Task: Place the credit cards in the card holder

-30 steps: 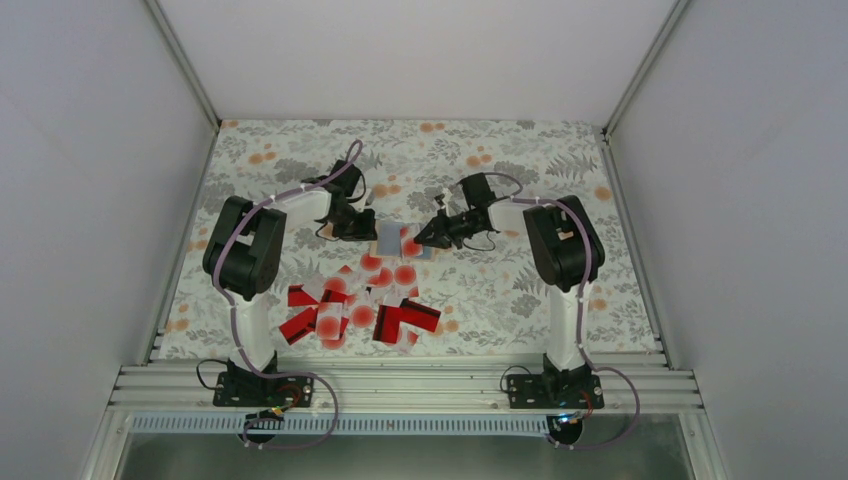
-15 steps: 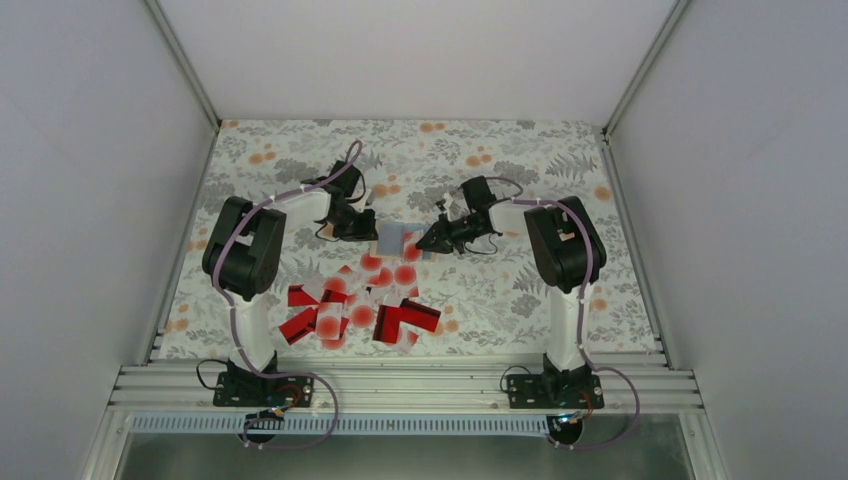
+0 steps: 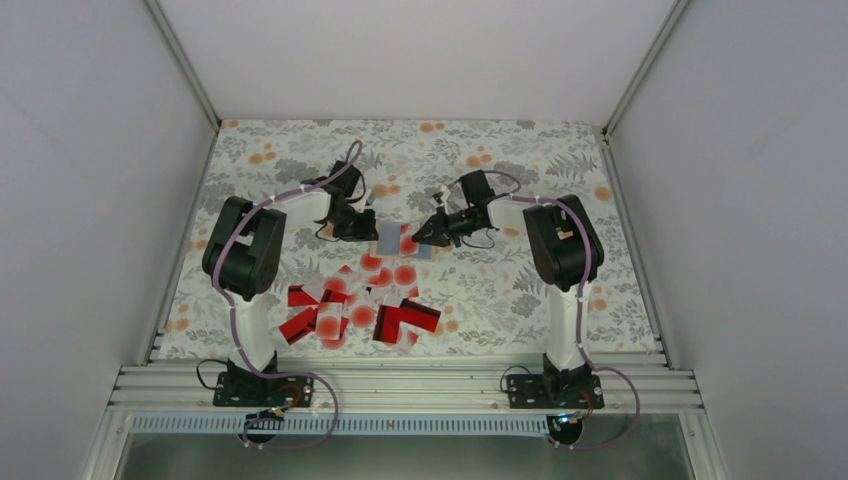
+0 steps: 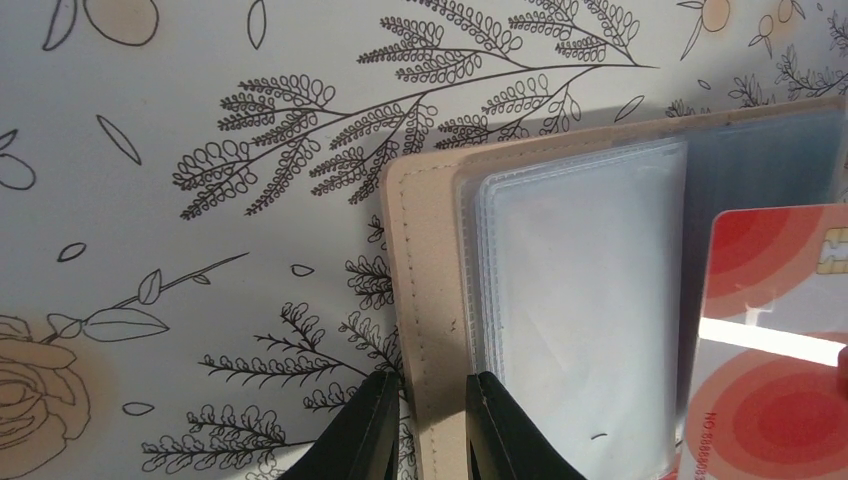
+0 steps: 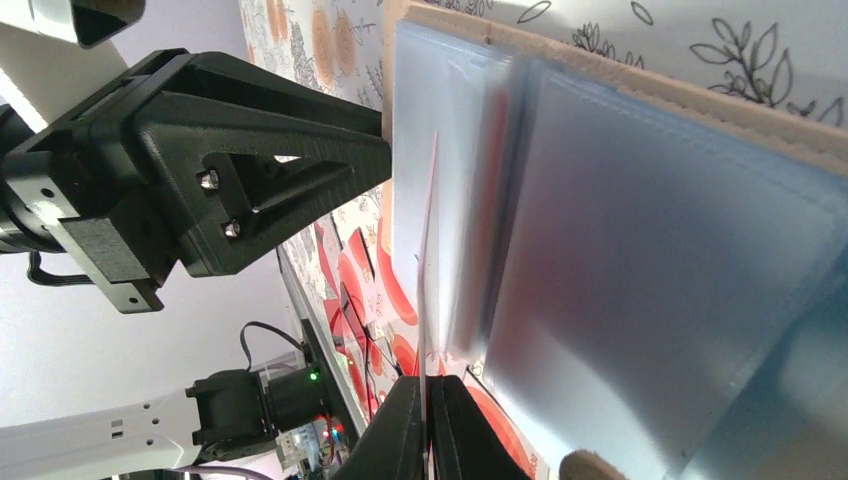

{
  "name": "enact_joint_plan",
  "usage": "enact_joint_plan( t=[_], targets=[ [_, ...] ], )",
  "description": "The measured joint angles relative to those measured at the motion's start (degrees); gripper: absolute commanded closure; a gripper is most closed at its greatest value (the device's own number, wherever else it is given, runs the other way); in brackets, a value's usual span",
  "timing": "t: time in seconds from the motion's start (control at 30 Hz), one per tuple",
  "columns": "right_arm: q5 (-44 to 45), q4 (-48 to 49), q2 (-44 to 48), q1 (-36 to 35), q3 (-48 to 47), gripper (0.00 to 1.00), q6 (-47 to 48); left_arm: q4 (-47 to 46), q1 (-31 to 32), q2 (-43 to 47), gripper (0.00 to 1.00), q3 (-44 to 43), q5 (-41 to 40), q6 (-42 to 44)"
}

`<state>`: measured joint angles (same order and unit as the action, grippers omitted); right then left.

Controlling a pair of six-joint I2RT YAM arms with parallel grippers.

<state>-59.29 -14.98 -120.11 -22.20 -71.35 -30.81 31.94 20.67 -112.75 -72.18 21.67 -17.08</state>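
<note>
The card holder (image 3: pixel 392 238) lies open on the floral cloth, tan rim (image 4: pixel 432 290) round clear sleeves (image 4: pixel 580 300). My left gripper (image 4: pixel 432 398) is shut on that tan rim, one finger on each side. My right gripper (image 5: pixel 428 385) is shut on one credit card (image 5: pixel 430 250), seen edge-on, its free edge at the sleeves of the card holder (image 5: pixel 650 250). The same white card with red dots (image 4: pixel 775 340) shows over the holder's right part in the left wrist view. The other credit cards (image 3: pixel 360 305), red and white-dotted, lie in a loose pile nearer the arm bases.
The left gripper's black fingers (image 5: pixel 250 170) stand close beside the holder in the right wrist view. White walls enclose the cloth on three sides. An aluminium rail (image 3: pixel 400 385) with the arm bases runs along the near edge.
My right gripper dipped slightly toward the pile, then shifted back left over the holder with the card in it. The left gripper has kept its hold and place.
</note>
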Motion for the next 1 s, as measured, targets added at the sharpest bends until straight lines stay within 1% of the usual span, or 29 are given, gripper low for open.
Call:
enact_joint_plan(
  t=[0.13, 0.23, 0.37, 0.57, 0.63, 0.7, 0.73, 0.9, 1.0],
  targets=[
    [-1.4, 1.3, -1.6, 0.0, -0.2, 0.96, 0.1, -0.1, 0.0, 0.2, 0.8, 0.2, 0.0, 0.0],
    [-2.8, 2.7, -1.9, 0.0, -0.1, 0.96, 0.1, 0.3, 0.0, 1.2, 0.73, 1.2, -0.3, 0.0],
    [-5.0, 4.5, -1.9, 0.2, 0.2, 0.96, 0.0, 2.4, 0.0, 5.0, 0.59, 2.2, -1.1, -0.1],
    [-7.6, 5.2, -1.1, 0.9, 0.2, 0.96, -0.8, 3.6, -0.6, 14.5, 0.37, 2.2, -1.2, 0.4],
    [-8.3, 5.1, 0.0, 1.3, 0.2, 0.96, -1.4, 3.3, -1.4, 17.7, 0.31, 2.2, 1.4, 0.5],
    [-8.9, 5.1, 1.3, 1.5, 0.1, 0.96, -2.2, 2.7, -2.1, 19.8, 0.28, 2.2, 5.2, 1.0],
    [-9.3, 5.0, 2.2, 1.6, 0.0, 0.96, -2.6, 2.1, -2.5, 20.9, 0.26, 2.1, 8.5, 0.9],
    [-10.8, 4.8, 6.2, 1.7, -1.9, 0.96, -5.0, -2.1, -3.3, 21.9, 0.26, 2.1, 20.7, -0.3],
    [-11.5, 4.9, 8.8, 1.7, -3.3, 0.96, -6.7, -4.7, -3.8, 22.0, 0.29, 2.0, 26.4, -2.3]
  ],
)
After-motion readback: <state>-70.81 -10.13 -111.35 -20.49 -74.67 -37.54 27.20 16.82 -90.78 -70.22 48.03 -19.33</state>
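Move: The right hand already holds a credit card upright, its middle about 1 cm to the hand's left, over the open card holder, whose middle is roughly 2 cm left, 1 cm back and 4 cm below. That held card lies some 7 cm right of the left hand and 2 cm higher; the holder's middle is about 6 cm right and 1 cm below. The nearest loose card lies roughly 8 cm back and 6 cm right of the left hand. Left hand rises about 19 cm off the card holder, opening and tilting; right lifts its gripped card some 11 cm. ##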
